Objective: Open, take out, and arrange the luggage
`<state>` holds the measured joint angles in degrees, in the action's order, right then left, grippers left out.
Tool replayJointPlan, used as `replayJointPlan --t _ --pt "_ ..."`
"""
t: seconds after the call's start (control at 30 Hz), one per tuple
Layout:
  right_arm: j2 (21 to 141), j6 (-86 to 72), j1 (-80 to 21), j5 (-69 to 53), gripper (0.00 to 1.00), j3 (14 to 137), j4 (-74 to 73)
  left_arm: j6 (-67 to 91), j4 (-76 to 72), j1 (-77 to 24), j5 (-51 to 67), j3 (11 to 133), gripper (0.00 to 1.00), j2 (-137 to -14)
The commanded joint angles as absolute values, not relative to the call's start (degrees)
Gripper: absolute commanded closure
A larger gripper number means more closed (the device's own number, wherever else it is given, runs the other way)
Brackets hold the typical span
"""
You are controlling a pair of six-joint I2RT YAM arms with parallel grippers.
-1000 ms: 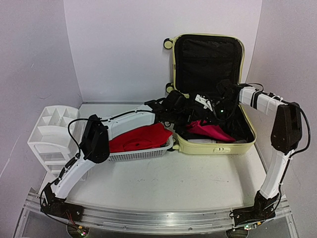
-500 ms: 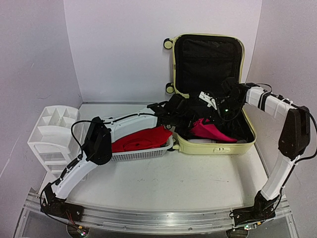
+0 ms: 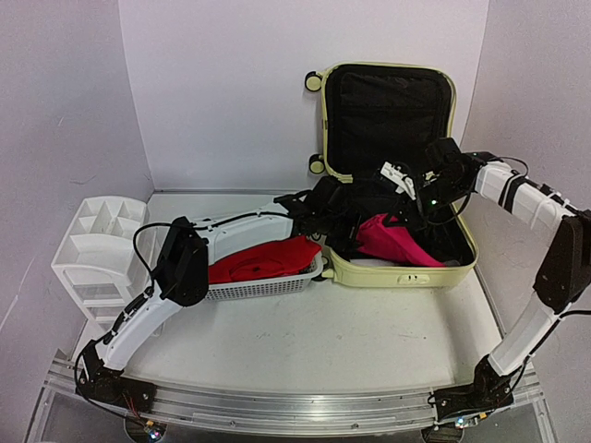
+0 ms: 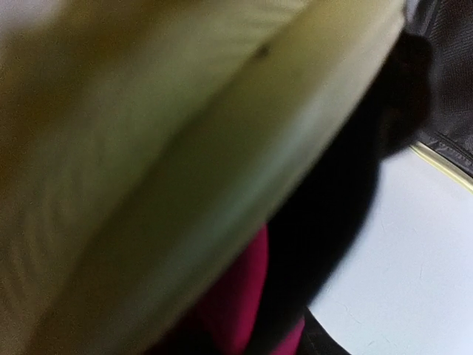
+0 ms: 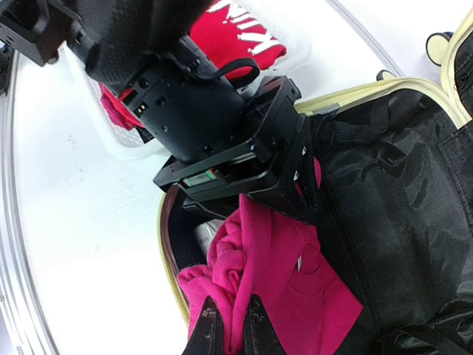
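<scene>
The pale yellow luggage (image 3: 397, 275) lies open at the back right, its lid upright against the wall. A pink garment (image 3: 399, 242) lies crumpled in its black-lined lower half. My right gripper (image 5: 233, 330) is shut on a fold of this pink garment (image 5: 295, 281) and holds it up above the case. My left gripper (image 3: 343, 224) reaches in over the case's left rim, and its black fingers (image 5: 304, 194) are closing on the garment's left end. The left wrist view is blurred and shows yellow shell (image 4: 148, 148) and pink cloth (image 4: 240, 296), not its jaws.
A white mesh basket (image 3: 277, 284) with a red garment (image 3: 263, 258) stands right against the luggage's left side, under my left arm. At the far left stands a white drawer organiser (image 3: 97, 245). A small white item (image 5: 207, 235) lies in the case beside the pink cloth.
My right gripper has risen and drawn back to the right, pulling the pink garment up with it. My left gripper has stayed at the case's left rim.
</scene>
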<state>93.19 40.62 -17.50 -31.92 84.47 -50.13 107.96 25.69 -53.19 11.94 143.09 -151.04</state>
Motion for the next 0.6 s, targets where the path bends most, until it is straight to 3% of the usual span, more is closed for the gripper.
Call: replayJointPlan --t 0.0,0.37,0.57 --pt "88.7 40.05 -17.56 -34.79 1.0 83.9 -48.6 107.45 24.94 -51.94 11.74 139.75 0.59 -149.2" --pt "82.39 48.17 -17.58 -40.48 1.0 77.54 -51.79 94.26 23.55 -49.48 12.98 144.94 0.99 -144.97" --pt "82.35 48.06 -19.23 -44.52 1.0 77.32 -51.87 82.53 23.6 -47.66 13.73 140.86 1.0 -138.54"
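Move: The magenta garment's left edge already lies between the left hand's half-open fingers; its middle is about 8 cm to that hand's right, level ahead, and some 4 cm below. The white bottle in the case lies roughly 4 cm back, 5 cm right and 8 cm below; the basket, about 21 cm left, 5 cm back, 10 cm below. From the right hand, which holds the garment's top, the basket is some 32 cm left, 9 cm back, 17 cm below. The left fingers shut on the magenta garment's near-side edge, pinching it while the hand stays almost in place, then lift it about 5 cm out of the case, the fingertips tipping up some 15 degrees. The right hand keeps its own pinch and draws the cloth back towards the robot by about 4.5 cm, nearly level, turning slightly counter-clockwise. ##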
